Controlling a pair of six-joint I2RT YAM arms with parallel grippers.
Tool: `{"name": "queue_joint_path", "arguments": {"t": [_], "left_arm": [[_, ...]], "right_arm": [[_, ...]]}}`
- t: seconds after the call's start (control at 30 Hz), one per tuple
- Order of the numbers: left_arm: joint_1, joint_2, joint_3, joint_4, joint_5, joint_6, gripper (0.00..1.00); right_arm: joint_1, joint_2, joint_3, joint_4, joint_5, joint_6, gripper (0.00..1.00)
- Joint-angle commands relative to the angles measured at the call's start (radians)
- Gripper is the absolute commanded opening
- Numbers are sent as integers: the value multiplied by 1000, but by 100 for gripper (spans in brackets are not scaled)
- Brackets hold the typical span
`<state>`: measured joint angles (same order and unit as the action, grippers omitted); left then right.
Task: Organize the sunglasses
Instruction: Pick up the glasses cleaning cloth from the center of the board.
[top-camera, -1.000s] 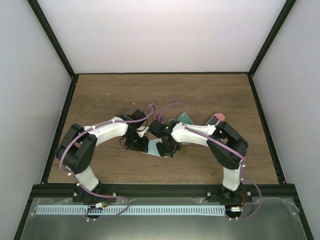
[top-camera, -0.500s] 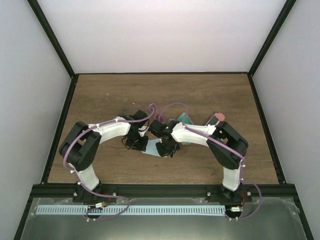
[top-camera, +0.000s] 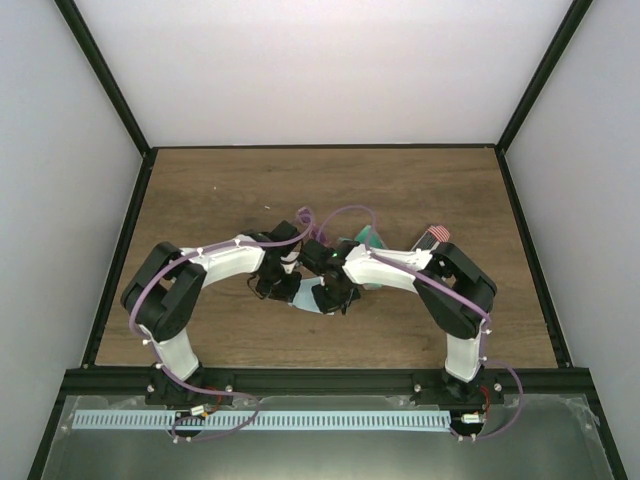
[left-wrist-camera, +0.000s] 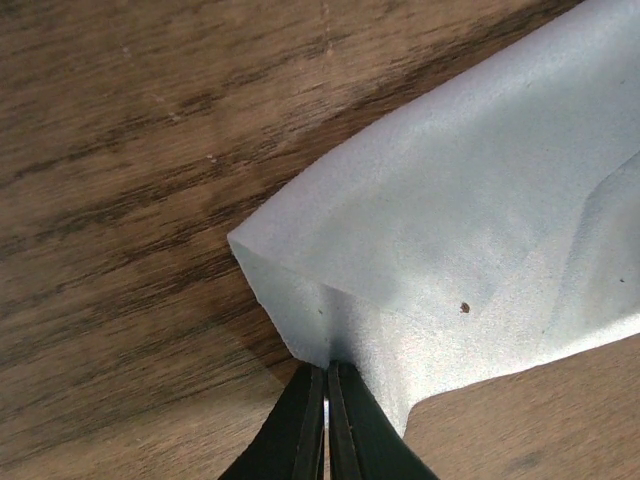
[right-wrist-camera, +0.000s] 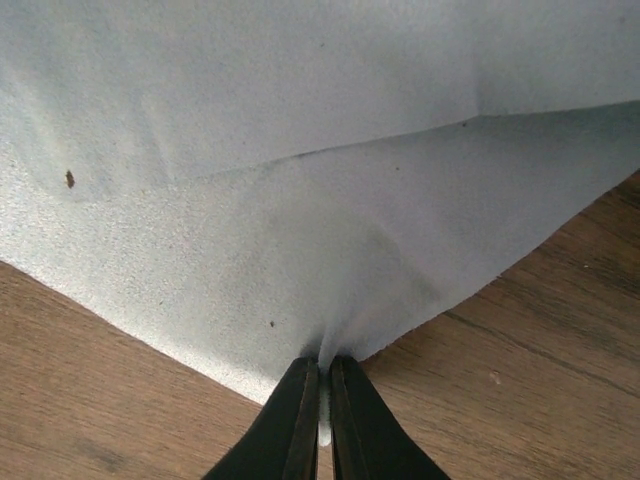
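A light blue cloth (top-camera: 303, 292) lies on the wooden table between my two wrists. My left gripper (left-wrist-camera: 327, 368) is shut on the cloth (left-wrist-camera: 470, 220), pinching its edge near a folded corner. My right gripper (right-wrist-camera: 323, 362) is shut on the opposite edge of the same cloth (right-wrist-camera: 300, 200), with a sliver of fabric bunched between its fingers. In the top view the left gripper (top-camera: 283, 290) and right gripper (top-camera: 328, 298) sit close together, low over the table. The sunglasses are hidden in every view.
A teal case (top-camera: 370, 238) lies just behind the right wrist, and a pink-striped case (top-camera: 434, 236) sits further right. Bare wooden table (top-camera: 400, 185) stretches to the back, bounded by a black frame (top-camera: 525, 260) and white walls.
My left arm has moved right toward the cloth, and its gripper has gone from open to shut on the cloth's edge. The right arm has stayed put, still gripping.
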<state>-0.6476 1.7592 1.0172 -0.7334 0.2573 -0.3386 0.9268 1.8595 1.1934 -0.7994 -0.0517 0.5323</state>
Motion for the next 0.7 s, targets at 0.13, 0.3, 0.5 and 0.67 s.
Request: {"name": "queue_joint_path", "arguments": {"t": [0.13, 0.3, 0.5, 0.67], "left_arm": [[-11, -3, -31, -8, -47, -10, 4], [-11, -28, -11, -17, -43, -8, 4], [-11, -38, 51, -56, -30, 12, 4], [-11, -62, 73, -80, -23, 13, 4]], "right_arm": [[-24, -53, -10, -12, 30, 6, 18], [-28, -71, 5, -25, 54, 25, 34], [-28, -80, 23, -27, 34, 41, 36], [-28, -94, 15, -22, 17, 61, 36]]}}
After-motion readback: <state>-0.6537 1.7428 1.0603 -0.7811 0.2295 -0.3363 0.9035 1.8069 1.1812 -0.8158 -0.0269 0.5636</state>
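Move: Both hands are already shut on the pale blue glasses cleaning cloth, close above the board. The cloth's middle lies about 4 cm to the left hand's right and 2 cm ahead of it. From the right hand, it is roughly 3 cm left and 3 cm ahead. The teal item stands some 12 cm ahead of the right hand and 8 cm to its right; the small purple item is about 20 cm ahead and 4 cm left. The right fingers let go of their corner of the cloth, opening to about a third while that hand slips some 1 cm right and 1 cm forward and rises about 1.5 cm off it. The left hand keeps its pinch on the opposite corner, staying nearly in place until near the end, when it starts to lift, a bit over 1 cm up and about 0.5 cm forward. ##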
